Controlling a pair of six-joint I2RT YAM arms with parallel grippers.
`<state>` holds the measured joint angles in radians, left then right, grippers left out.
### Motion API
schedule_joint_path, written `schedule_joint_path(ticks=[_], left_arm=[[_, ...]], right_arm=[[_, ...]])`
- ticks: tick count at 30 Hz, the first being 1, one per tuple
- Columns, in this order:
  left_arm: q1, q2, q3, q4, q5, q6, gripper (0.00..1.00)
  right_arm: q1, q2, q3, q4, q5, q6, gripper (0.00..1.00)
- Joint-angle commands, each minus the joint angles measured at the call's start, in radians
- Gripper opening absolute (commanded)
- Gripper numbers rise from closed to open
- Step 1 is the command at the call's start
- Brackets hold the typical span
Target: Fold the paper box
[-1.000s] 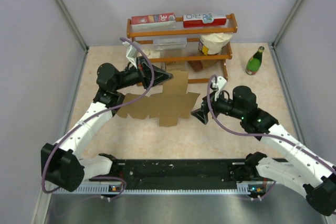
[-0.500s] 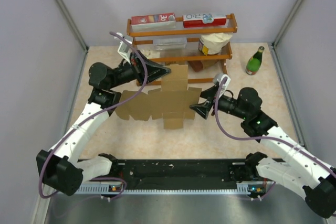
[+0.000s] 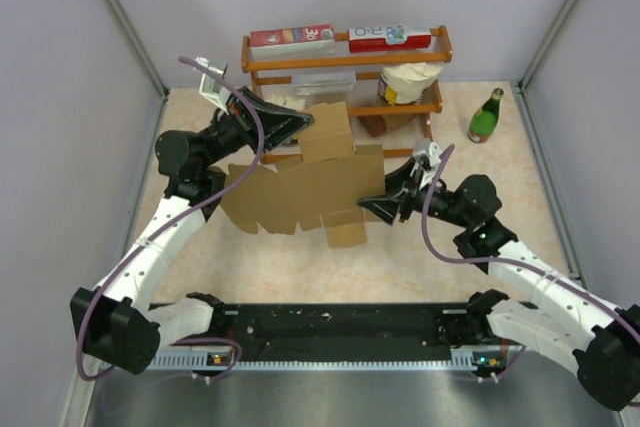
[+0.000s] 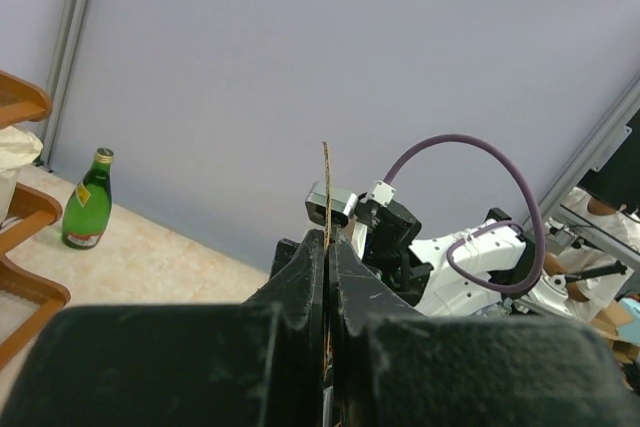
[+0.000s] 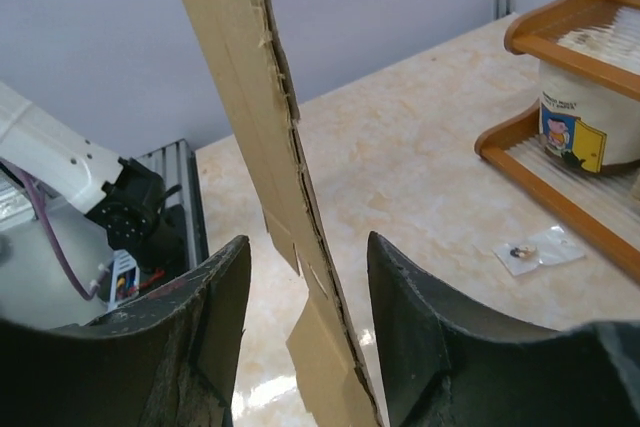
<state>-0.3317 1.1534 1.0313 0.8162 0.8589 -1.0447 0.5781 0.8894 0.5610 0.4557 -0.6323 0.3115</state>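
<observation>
The paper box (image 3: 300, 187) is a flat brown die-cut cardboard sheet, held up off the table and tilted. My left gripper (image 3: 303, 127) is shut on its far upper flap. In the left wrist view the sheet's thin edge (image 4: 325, 182) sticks up between the closed fingers of that gripper (image 4: 327, 239). My right gripper (image 3: 373, 206) is at the sheet's right edge. In the right wrist view the cardboard (image 5: 250, 67) runs edge-on between that gripper's (image 5: 305, 259) open jaws, with a gap on each side.
A wooden rack (image 3: 345, 59) stands at the back, with red-and-white cartons (image 3: 292, 37) on top and a jar (image 5: 585, 112) on a shelf. A green bottle (image 3: 486, 117) stands at the back right. A small clear packet (image 5: 530, 247) lies on the table.
My left gripper has raised the cardboard off the table and tilted it up. My right gripper has moved in around the sheet's right edge, and its jaws have narrowed.
</observation>
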Motion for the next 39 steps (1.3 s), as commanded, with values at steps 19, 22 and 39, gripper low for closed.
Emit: schedule_joint_path(ticks=[19,22,39], left_arm=[[0.056,-0.081,-0.076,0.071,-0.127,-0.044,0.00],[0.063,-0.092,-0.089,0.055,-0.136,-0.035,0.00],[0.103,-0.277,-0.192,-0.471,-0.334,0.270,0.66]], right_arm=[[-0.035,0.118,-0.030,0.466,-0.059,0.313,0.11],[-0.037,0.114,-0.023,0.434,-0.046,0.317,0.08],[-0.133,0.149,0.362,-0.613,-0.081,-0.032,0.00]])
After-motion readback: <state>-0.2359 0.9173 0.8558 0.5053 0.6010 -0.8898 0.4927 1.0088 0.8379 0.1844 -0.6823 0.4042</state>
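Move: My left fingers are pinching the paper box's upper flap, and the sheet hangs below, its middle about 16 cm down and 3 cm back, hardly 1 cm left. My right fingers, half open, straddle the sheet's right-hand edge, barely 1 cm to their left and level fore and aft. From my right hand the box's middle lies roughly 17 cm left and 3 cm up, level fore and aft, and the flap pinch some 16 cm left, 3 cm ahead and 19 cm up. My right hand rises about 3 cm, rolling a little, and shuts on the box's right-hand edge; then it carries that edge some 3 cm forward with the grip kept. My left hand keeps its pinch while easing left and forward, and only once the right has closed do I open its fingers, let go of the flap and draw off left and down, turning about 20 degrees counter-clockwise. ##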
